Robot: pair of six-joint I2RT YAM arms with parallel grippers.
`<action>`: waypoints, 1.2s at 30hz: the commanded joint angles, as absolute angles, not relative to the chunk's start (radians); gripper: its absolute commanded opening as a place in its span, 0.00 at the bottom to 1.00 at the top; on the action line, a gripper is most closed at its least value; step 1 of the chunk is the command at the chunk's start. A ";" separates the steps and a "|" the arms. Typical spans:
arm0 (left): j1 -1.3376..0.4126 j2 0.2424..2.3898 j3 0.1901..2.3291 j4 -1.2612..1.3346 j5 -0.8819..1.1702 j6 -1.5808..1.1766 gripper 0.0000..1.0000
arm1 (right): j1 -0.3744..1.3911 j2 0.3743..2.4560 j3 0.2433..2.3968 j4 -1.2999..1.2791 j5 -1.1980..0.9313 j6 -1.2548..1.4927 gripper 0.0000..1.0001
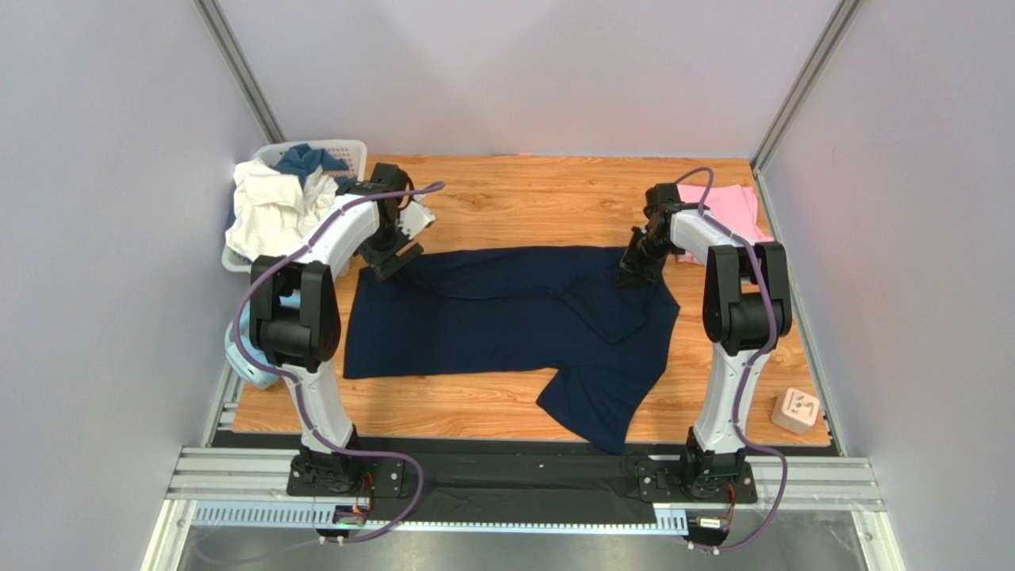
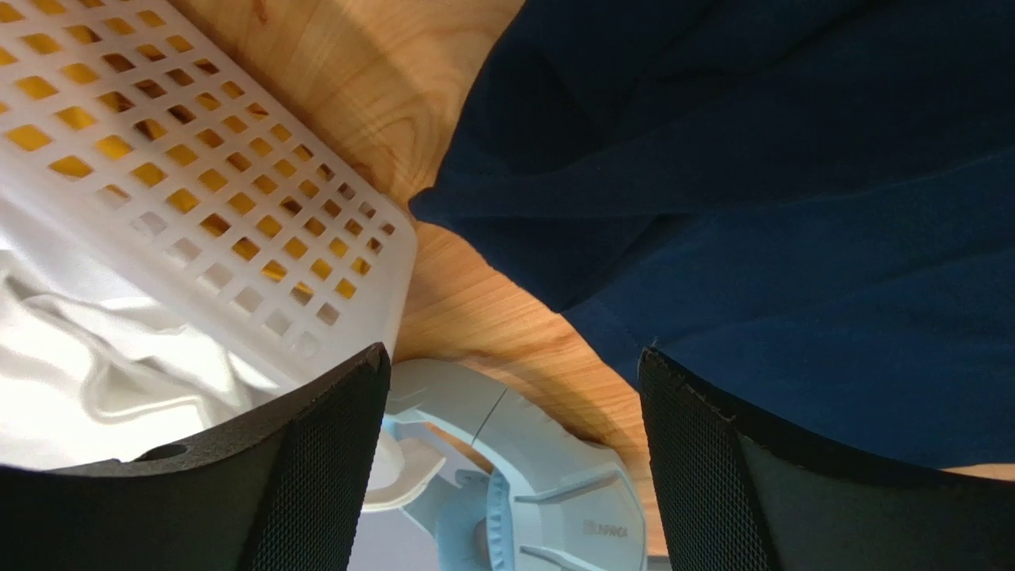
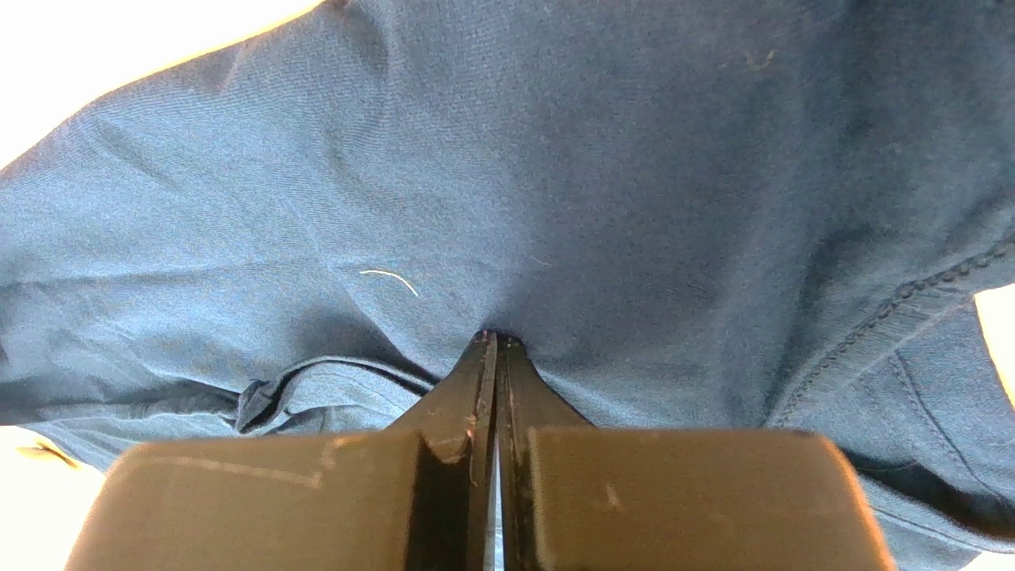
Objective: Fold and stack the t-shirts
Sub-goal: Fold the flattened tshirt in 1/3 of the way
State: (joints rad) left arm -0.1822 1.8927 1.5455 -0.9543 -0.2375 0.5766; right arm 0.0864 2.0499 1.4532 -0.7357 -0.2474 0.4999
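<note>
The large navy t-shirt [image 1: 500, 315] lies spread on the wooden table, one sleeve trailing toward the front edge. My left gripper [image 1: 393, 256] hovers at the shirt's far left corner, open and empty. In the left wrist view [image 2: 512, 357] the navy cloth [image 2: 774, 179] lies to the right of its fingers. My right gripper [image 1: 637, 264] is at the shirt's far right corner. In the right wrist view [image 3: 494, 339] its fingers are pressed together with the navy cloth [image 3: 536, 179] bunched at the tips. The pink t-shirt [image 1: 727, 214] lies folded at the back right, behind the right arm.
A white basket [image 1: 346, 152] with white cloth [image 1: 268, 208] stands at the back left, close to the left gripper; its wall shows in the left wrist view [image 2: 179, 155]. Light-blue headphones [image 1: 244, 357] lie at the left edge. A small tan block [image 1: 796, 411] sits front right.
</note>
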 commanded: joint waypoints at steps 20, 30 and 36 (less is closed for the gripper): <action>-0.164 2.069 1.732 -0.977 -0.061 0.532 0.60 | 0.026 2.036 1.485 -0.798 -0.167 0.606 0.00; -0.164 1.997 1.652 -0.974 -0.005 0.528 0.27 | 0.015 2.028 1.562 -0.893 -0.126 0.598 0.00; -0.164 1.979 1.660 -0.989 0.020 0.523 0.17 | 0.011 2.011 1.569 -0.916 -0.100 0.583 0.00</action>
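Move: The navy t-shirt's left folded edge, next to its corner, lies about 3 cm right, 1 cm ahead and some 6 cm below the open left fingers. From that hand the laundry basket's middle is about 20 cm left and 12 cm ahead, and the headphones some 25 cm left and 15 cm back. The shut right fingertips are right on the t-shirt's right part. From there, its right edge is about 7 cm right and 3 cm back, and the pink t-shirt 17 cm right and 11 cm ahead. The left hand swings about 5 cm forward while easing right and sinking, then draws back about 4 cm and down onto the t-shirt's left folded edge, where its wide-open fingers close and pinch the cloth, the hand tilting some 10 degrees and rising about 1 cm at the end. The right hand first stays put with shut fingertips on the t-shirt, then drags about 4 cm to the right along it, turning some 10 degrees clockwise and easing up about 1 cm late on. ##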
